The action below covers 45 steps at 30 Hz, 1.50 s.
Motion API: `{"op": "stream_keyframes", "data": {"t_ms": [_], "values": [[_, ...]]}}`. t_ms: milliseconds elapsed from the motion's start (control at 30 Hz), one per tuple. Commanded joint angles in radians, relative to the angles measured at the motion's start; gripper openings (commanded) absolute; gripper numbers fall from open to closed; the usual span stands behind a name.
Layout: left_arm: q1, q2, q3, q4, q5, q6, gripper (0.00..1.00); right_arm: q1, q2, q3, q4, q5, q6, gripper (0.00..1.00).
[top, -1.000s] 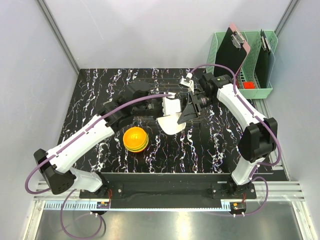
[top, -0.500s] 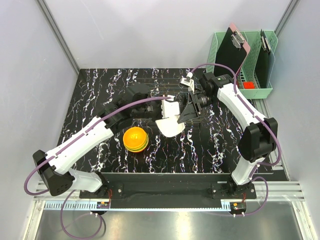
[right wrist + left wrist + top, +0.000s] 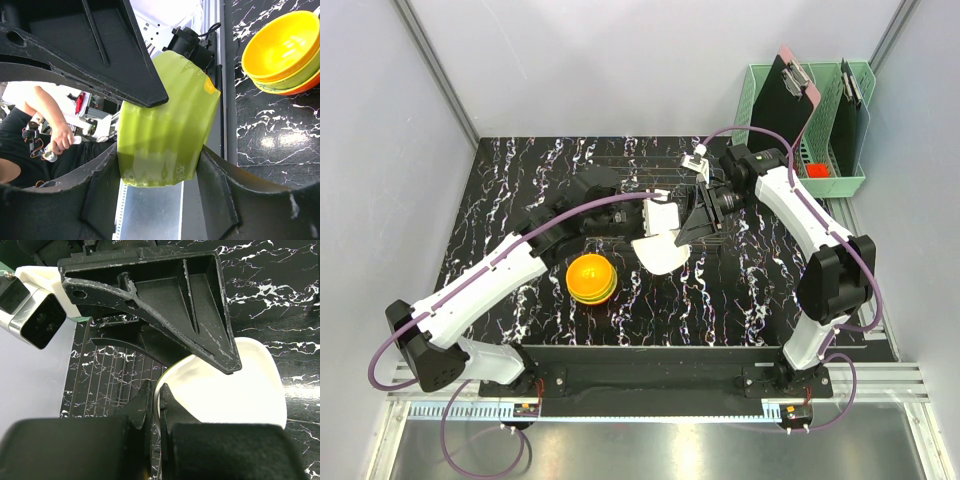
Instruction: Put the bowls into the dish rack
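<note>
My left gripper is shut on the rim of a cream-white bowl, which is held tilted above the table. The bowl's outside is lime green. My right gripper has closed in from the right, and its fingers press on both sides of the bowl's base. A stack of three bowls stands on the table, yellow on top. The wire dish rack lies beneath and behind both grippers.
A mint-green plastic basket holding clipboards stands at the back right, off the black marbled table. In the right wrist view a metal rail runs along the table's near edge, with a person beyond it.
The right gripper's jaws have narrowed around the bowl's base. The left gripper and the bowl it holds have barely moved. The stack has not moved.
</note>
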Motion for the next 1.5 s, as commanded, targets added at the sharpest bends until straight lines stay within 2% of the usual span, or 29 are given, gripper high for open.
{"op": "stream_keyframes", "data": {"t_ms": [0,100,200,267,433,467,567,733,967,1167,1267,1467], "values": [[-0.008,-0.011,0.009,0.076,0.039,-0.011,0.00,0.001,-0.022,0.017,-0.132,-0.139,-0.018,0.05],[-0.007,-0.010,0.011,0.076,0.036,-0.023,0.13,0.000,-0.016,0.017,-0.131,-0.136,-0.018,0.00],[-0.008,-0.011,0.011,0.076,0.036,-0.026,0.17,0.000,-0.015,0.013,-0.129,-0.136,-0.016,0.00],[-0.008,-0.011,0.009,0.076,0.036,-0.028,0.33,0.001,-0.012,0.013,-0.128,-0.133,-0.015,0.00],[-0.008,-0.019,0.011,0.076,0.023,-0.030,0.50,0.000,-0.004,0.006,-0.119,-0.123,-0.010,0.00],[-0.007,-0.019,0.011,0.076,0.019,-0.034,0.60,0.000,0.001,0.004,-0.117,-0.122,-0.009,0.00],[-0.008,-0.022,0.011,0.088,-0.023,-0.065,0.79,0.000,0.005,0.003,-0.086,-0.094,0.019,0.00],[0.042,-0.036,0.030,0.070,-0.072,-0.095,0.85,0.000,0.001,-0.008,0.045,0.005,0.146,0.00],[0.297,-0.043,0.109,-0.051,-0.033,-0.218,0.99,-0.002,-0.044,-0.039,0.263,0.142,0.359,0.00],[0.443,-0.126,0.043,-0.177,-0.015,-0.201,0.99,-0.003,-0.062,-0.017,0.456,0.320,0.510,0.00],[0.487,-0.183,-0.027,-0.234,-0.001,-0.200,0.99,-0.006,-0.039,0.041,0.477,0.435,0.530,0.00],[0.513,-0.246,-0.147,-0.387,0.008,-0.192,0.99,-0.006,-0.024,0.090,0.549,0.838,0.533,0.00]]}}
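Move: The green bowl is pinched in both hands in mid-air. The dish rack's middle is roughly 17 cm ahead of my right hand, 4 cm left and 23 cm below. The stack of remaining bowls is about 22 cm left of that hand, 1 cm back and 22 cm below. From my left hand, the stack is some 17 cm left, 3 cm back and 26 cm down; the rack is about 16 cm ahead and 2 cm right. I open my left fingers wide to release the green bowl, then swing that hand some 18 cm left, bowing forward before coming partly back, turning counter-clockwise towards the bowl stack. My right hand keeps its pinch, waits for the release, then carries the bowl about 10 cm forward and 5 cm down over the dish rack, tipping its fingers downward and turning clockwise some 20 degrees. ##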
